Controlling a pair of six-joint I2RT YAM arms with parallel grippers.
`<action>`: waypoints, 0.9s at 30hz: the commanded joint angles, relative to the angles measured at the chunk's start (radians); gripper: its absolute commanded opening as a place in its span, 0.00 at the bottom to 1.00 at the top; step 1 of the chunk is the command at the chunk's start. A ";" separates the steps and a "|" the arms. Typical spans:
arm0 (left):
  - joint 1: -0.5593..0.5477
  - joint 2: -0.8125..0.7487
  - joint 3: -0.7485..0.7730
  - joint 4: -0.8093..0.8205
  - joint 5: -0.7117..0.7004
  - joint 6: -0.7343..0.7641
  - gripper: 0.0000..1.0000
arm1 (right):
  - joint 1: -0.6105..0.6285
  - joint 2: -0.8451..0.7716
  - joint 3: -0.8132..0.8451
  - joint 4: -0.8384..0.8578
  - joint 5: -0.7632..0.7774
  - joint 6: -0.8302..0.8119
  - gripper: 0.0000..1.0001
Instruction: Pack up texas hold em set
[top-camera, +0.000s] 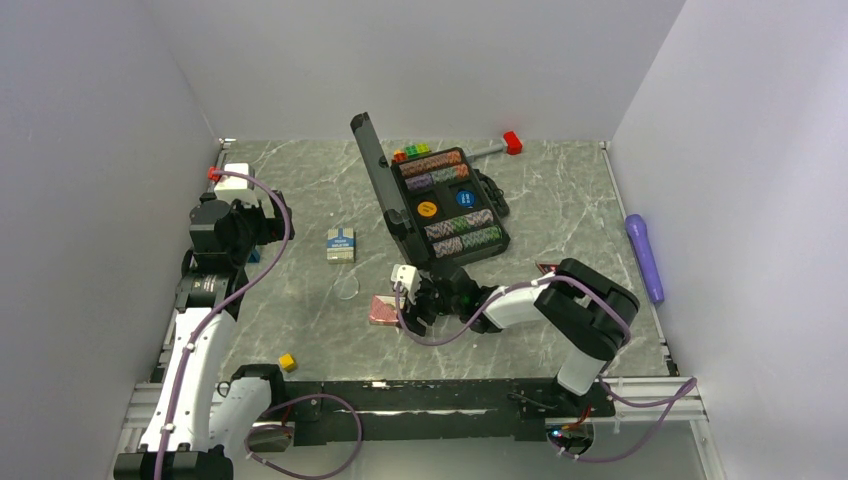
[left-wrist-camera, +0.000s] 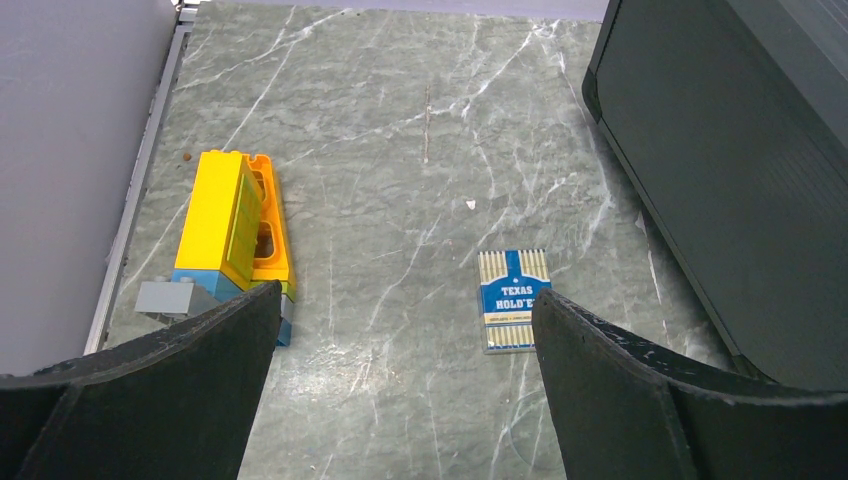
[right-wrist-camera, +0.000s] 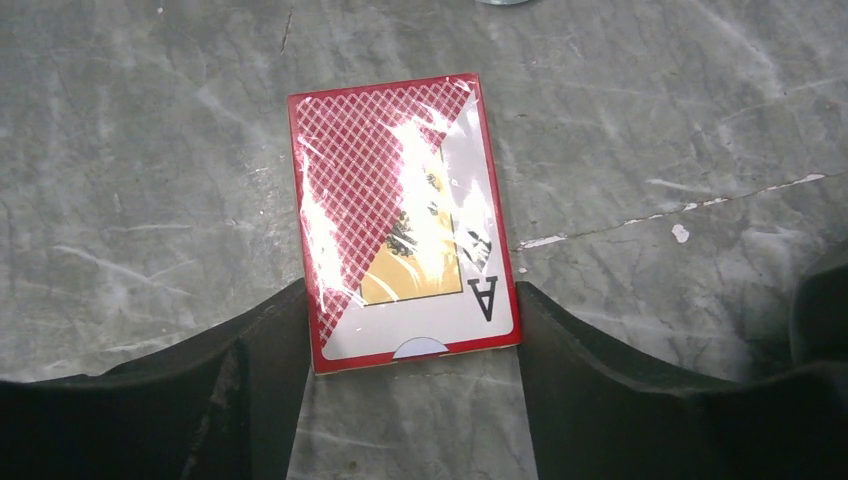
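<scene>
The black briefcase (top-camera: 455, 212) stands open at mid-table, its lid (top-camera: 383, 182) upright, holding rows of striped chips, an orange marker (top-camera: 427, 209) and a blue marker (top-camera: 464, 198). The lid's outside shows in the left wrist view (left-wrist-camera: 730, 180). The blue-white card deck (top-camera: 341, 244) lies flat left of the case, just ahead of my open, empty left gripper (left-wrist-camera: 405, 300); it also shows in that view (left-wrist-camera: 513, 299). The pink-red card deck (right-wrist-camera: 405, 215) lies on the table in front of the case (top-camera: 383, 310). My right gripper (right-wrist-camera: 410, 310) has both fingers against the deck's near end.
A yellow cube (top-camera: 287, 362) lies near the front left. A purple cylinder (top-camera: 645, 257) lies by the right wall. Yellow, orange and blue blocks (left-wrist-camera: 235, 225) sit at the left edge. A red block on a stick (top-camera: 512, 142) and coloured blocks (top-camera: 411, 152) lie behind the case.
</scene>
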 joint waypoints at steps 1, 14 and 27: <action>0.002 -0.015 0.002 0.040 0.007 0.002 0.99 | -0.004 0.025 0.017 -0.036 -0.056 0.028 0.61; 0.002 -0.021 0.001 0.040 0.007 0.001 0.99 | 0.015 -0.149 -0.103 0.010 0.006 0.211 0.22; 0.002 -0.023 0.001 0.041 0.007 -0.002 0.99 | 0.033 -0.565 0.010 -0.499 0.252 0.346 0.00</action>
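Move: The right hand already has the red card deck between its fingers, gripped across its short width near the right-hand end. The open case's middle is about 24 cm ahead and 11 cm to the right of this hand. The blue Texas Holdem deck lies some 15 cm ahead and 14 cm left; the clear ring about 5 cm ahead and 12 cm left. From the left hand, the case is roughly 13 cm ahead, 35 cm right and 22 cm below. Back and to the right, low over the table, the right hand first takes the held red deck some 4 cm after a short stay in place, then climbs about 6 cm with it, a little away from the case. The wrist rolls so the far side dips about 10 degrees and swings roughly 10 degrees clockwise; the fingers keep their pinch on the deck's long edges. ##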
